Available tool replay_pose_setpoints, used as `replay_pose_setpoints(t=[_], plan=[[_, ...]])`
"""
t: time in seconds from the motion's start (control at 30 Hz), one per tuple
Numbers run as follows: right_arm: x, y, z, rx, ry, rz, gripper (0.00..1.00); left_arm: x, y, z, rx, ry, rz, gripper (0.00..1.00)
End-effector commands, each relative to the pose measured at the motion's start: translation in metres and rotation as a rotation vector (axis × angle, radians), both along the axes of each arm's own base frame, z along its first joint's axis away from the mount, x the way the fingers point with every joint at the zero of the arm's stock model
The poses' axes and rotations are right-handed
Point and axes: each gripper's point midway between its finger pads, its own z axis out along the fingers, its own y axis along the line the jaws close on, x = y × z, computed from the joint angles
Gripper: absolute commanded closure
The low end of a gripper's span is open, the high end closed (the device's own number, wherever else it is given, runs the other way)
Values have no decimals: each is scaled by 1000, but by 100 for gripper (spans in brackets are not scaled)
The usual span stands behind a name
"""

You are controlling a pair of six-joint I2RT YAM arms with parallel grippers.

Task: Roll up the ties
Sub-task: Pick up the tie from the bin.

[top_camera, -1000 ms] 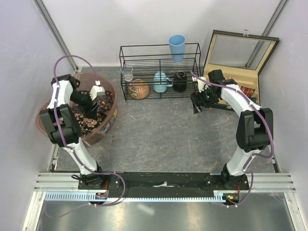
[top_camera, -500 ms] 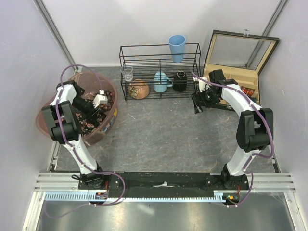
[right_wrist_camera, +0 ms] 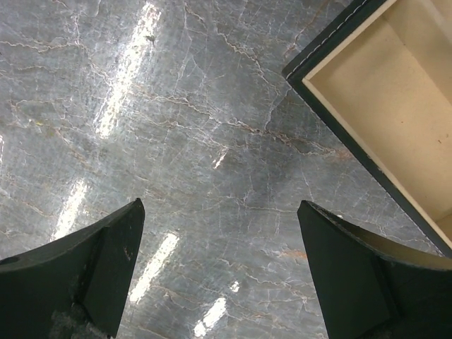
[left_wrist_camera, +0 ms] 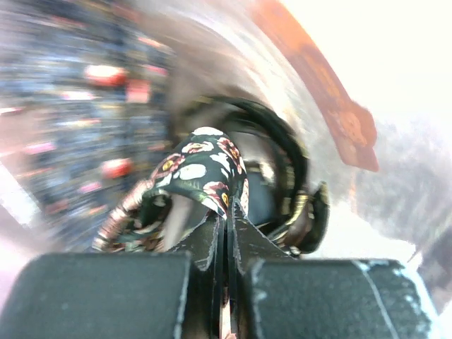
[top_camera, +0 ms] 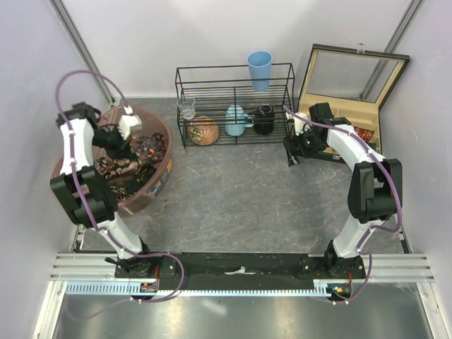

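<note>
Several dark ties (top_camera: 143,152) with red and tan patterns lie heaped in the translucent pink-brown tub (top_camera: 164,176) at the left. My left gripper (top_camera: 128,135) hangs over the tub's far side. In the left wrist view it (left_wrist_camera: 227,217) is shut on a fold of one patterned tie (left_wrist_camera: 205,164), which drapes over the jaw tips; the background is motion-blurred. My right gripper (top_camera: 291,154) hovers low over bare table beside the open box, and its jaws (right_wrist_camera: 220,207) stand wide open with nothing between them.
A black wire rack (top_camera: 233,106) at the back holds a glass (top_camera: 186,107), a brown round object (top_camera: 203,131), a light-blue teapot (top_camera: 236,120) and a dark jar (top_camera: 264,119), with a blue cup (top_camera: 259,69) on top. An open cream-lined box (top_camera: 346,92) stands at the right; its corner (right_wrist_camera: 381,106) is near my right fingers.
My left gripper dipped into the tub, closed on a tie and has lifted a little. The right arm has not moved.
</note>
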Motion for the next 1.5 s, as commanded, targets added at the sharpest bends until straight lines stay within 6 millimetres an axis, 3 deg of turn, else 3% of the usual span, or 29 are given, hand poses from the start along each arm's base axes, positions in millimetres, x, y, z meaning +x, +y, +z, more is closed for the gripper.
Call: replay_pose_setpoints(t=[0.0, 0.23, 0.5, 0.67, 0.8, 1.03, 1.23, 1.3, 1.33, 1.47], plan=[[5, 0, 15, 12, -74, -5, 2, -18, -21, 83, -186, -53, 142, 98], [4, 1, 26, 27, -123, -6, 2, 7, -32, 154, -302, -245, 209, 98], [0, 14, 50, 110, -202, 11, 2, 10, -54, 219, -398, -386, 225, 98], [0, 24, 79, 184, -281, 10, 2, 0, -95, 262, -437, -471, 148, 98], [-1, 31, 103, 226, -334, 21, 2, -13, -134, 283, -464, -511, 50, 98], [-14, 29, 153, 246, -467, 29, 2, -48, -219, 294, -565, -458, -208, 98], [-46, 33, 178, 284, -511, 52, 2, -60, -268, 257, -605, -339, -390, 98], [-58, 32, 182, 291, -542, 61, 2, -66, -286, 258, -631, -321, -457, 98], [-62, 33, 183, 297, -549, 60, 2, -71, -305, 255, -643, -291, -513, 98], [-85, 49, 200, 421, -583, 101, 2, -82, -339, 244, -709, -184, -613, 98]])
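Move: Bare tabletop in front of the rack, where the left hand carries its already pinched floral tie, lies some 28 cm right, 7 cm back and 13 cm below. From that hand, the copper mug is about 20 cm right, 5 cm ahead; the bin's middle about 4 cm left, 3 cm back. From the open, empty right hand, the tie is roughly 47 cm left and level ahead; the box is 14 cm right, 7 cm ahead. Hauling the pinched floral tie up out of the bin, the left hand climbs about 20 cm almost straight, then sweeps some 30 cm right and 10 cm back across the bin's rim to the table side, sinking slightly at the end, its fingers swinging out to point rightward. The right hand, still open, rises nearly 19 cm and backs off late, tipping its fingers some 35 degrees forward and left. ##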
